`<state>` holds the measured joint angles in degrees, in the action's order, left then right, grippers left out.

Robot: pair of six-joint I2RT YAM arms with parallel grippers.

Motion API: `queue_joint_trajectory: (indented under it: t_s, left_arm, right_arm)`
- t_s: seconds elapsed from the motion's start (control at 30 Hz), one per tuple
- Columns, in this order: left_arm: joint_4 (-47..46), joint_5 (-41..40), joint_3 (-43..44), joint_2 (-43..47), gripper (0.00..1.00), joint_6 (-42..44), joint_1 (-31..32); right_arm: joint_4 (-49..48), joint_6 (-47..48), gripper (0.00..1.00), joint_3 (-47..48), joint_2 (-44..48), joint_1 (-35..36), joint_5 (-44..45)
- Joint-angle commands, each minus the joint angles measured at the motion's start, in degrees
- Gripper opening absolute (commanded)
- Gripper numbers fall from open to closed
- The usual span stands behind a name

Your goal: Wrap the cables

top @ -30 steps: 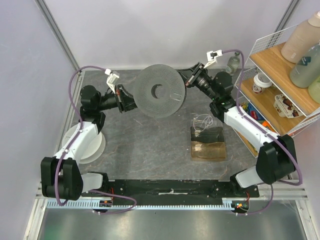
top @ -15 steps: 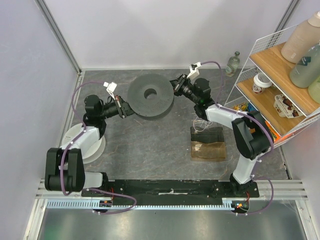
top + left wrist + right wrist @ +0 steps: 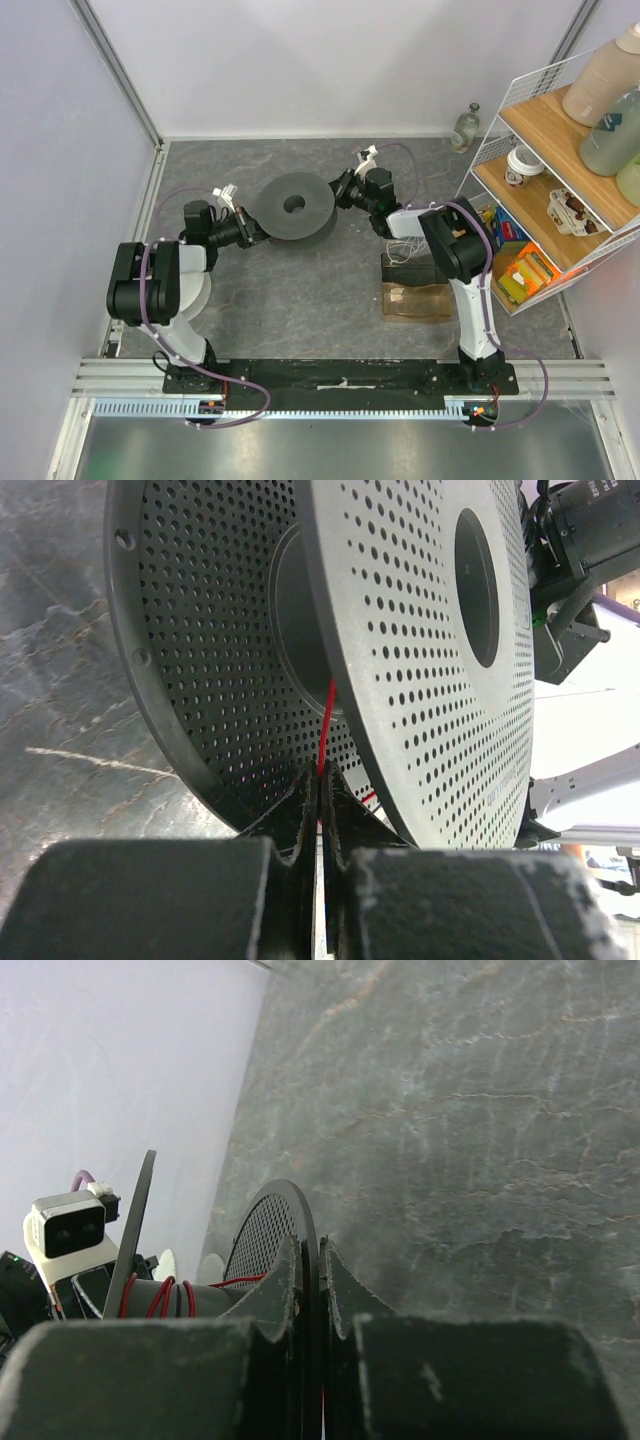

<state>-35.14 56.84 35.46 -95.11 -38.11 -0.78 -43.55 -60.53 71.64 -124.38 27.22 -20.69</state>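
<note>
A grey perforated spool (image 3: 293, 208) hangs between both grippers at the middle back of the table. In the left wrist view its two flanges (image 3: 400, 630) fill the frame. The cable, a thin red wire (image 3: 326, 725), runs from the hub down into my left gripper (image 3: 318, 780), which is shut on it. My left gripper (image 3: 252, 228) sits at the spool's left edge. My right gripper (image 3: 312, 1252) is shut on the rim of one flange (image 3: 270, 1230), at the spool's right edge (image 3: 338, 195). Red turns of cable (image 3: 158, 1298) lie on the hub.
A brown block (image 3: 415, 287) with a loop of pale wire (image 3: 405, 243) on it lies right of centre. A wire shelf (image 3: 560, 150) with bottles and cups stands at the right. A small glass bottle (image 3: 466, 124) stands at the back. A white round base (image 3: 190, 292) is at the left.
Both arms have folded down and drawn toward the front. The spool has sunk toward the table and tipped from facing the camera to lying flatter. Both grips have held.
</note>
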Motion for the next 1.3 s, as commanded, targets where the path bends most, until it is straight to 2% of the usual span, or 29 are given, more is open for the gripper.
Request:
queue_joint_trajectory:
  t_s: [0.0,0.13,0.27,0.43,0.6,0.7,0.73,1.0,1.17,1.27]
  left_arm:
    - [-7.05,3.28,3.38,-2.97,0.02,1.1,-0.79]
    - [-5.65,3.1,5.23,-6.22,0.02,3.04,-0.89]
    - [-2.67,3.02,7.25,-8.86,0.02,5.58,-1.16]
    - [-1.08,3.01,8.48,-10.71,0.02,6.64,-2.03]
    - [-1.6,2.58,9.01,-12.64,0.02,6.73,-2.21]
    - [-2.66,2.14,9.71,-14.57,0.02,3.76,-2.21]
    - [-2.48,2.31,10.32,-15.1,0.02,3.05,-2.21]
    - [2.35,0.73,10.68,-15.72,0.02,3.92,-2.65]
    - [4.19,-0.49,10.41,-15.81,0.02,3.91,-2.65]
    - [4.55,-0.59,10.5,-16.07,0.02,3.92,-2.56]
  right_arm:
    - [-0.22,4.02,0.0,5.35,-4.72,0.99,1.88]
    - [1.36,3.67,0.0,7.02,-7.02,0.99,1.44]
    - [5.48,5.59,0.07,8.43,-8.25,0.99,2.84]
    - [20.23,10.78,0.09,11.85,-8.16,1.08,8.99]
    - [25.62,12.19,0.24,12.48,-7.9,1.25,10.4]
    - [26.32,12.28,0.28,12.74,-8.16,1.17,10.58]
    - [27.02,12.89,0.32,13.0,-8.25,1.08,10.75]
    - [30.71,12.11,0.45,13.53,-5.97,0.9,12.25]
    - [36.68,12.1,0.52,14.67,-4.38,0.99,14.44]
    - [37.31,12.46,0.6,14.94,-3.59,0.99,15.32]
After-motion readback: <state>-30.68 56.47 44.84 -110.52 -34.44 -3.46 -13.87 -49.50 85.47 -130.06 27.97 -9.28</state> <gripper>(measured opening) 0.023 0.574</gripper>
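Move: The spool is held by its lower flange in the right fingers; its middle lies about 9 cm left, 5 cm back and 4 cm above that hand, with the tabletop spot for it some 9 cm below the hand. The white cables lie about 17 cm right and 15 cm back, the black box 17 cm right and 20 cm back. From the left hand, holding the red cable, the spool is about 7 cm ahead and 9 cm right, roughly level. Down with both hands, easing slightly forward: the right lowers the spool towards the table, sinking about 8 cm in all while its fingertips tip down some 20 degrees, and partway through its fingers part to about half open and let go of the lower flange. The left sinks about 5 cm and goes 4 cm forward beside the rim, still pinching the red cable. ##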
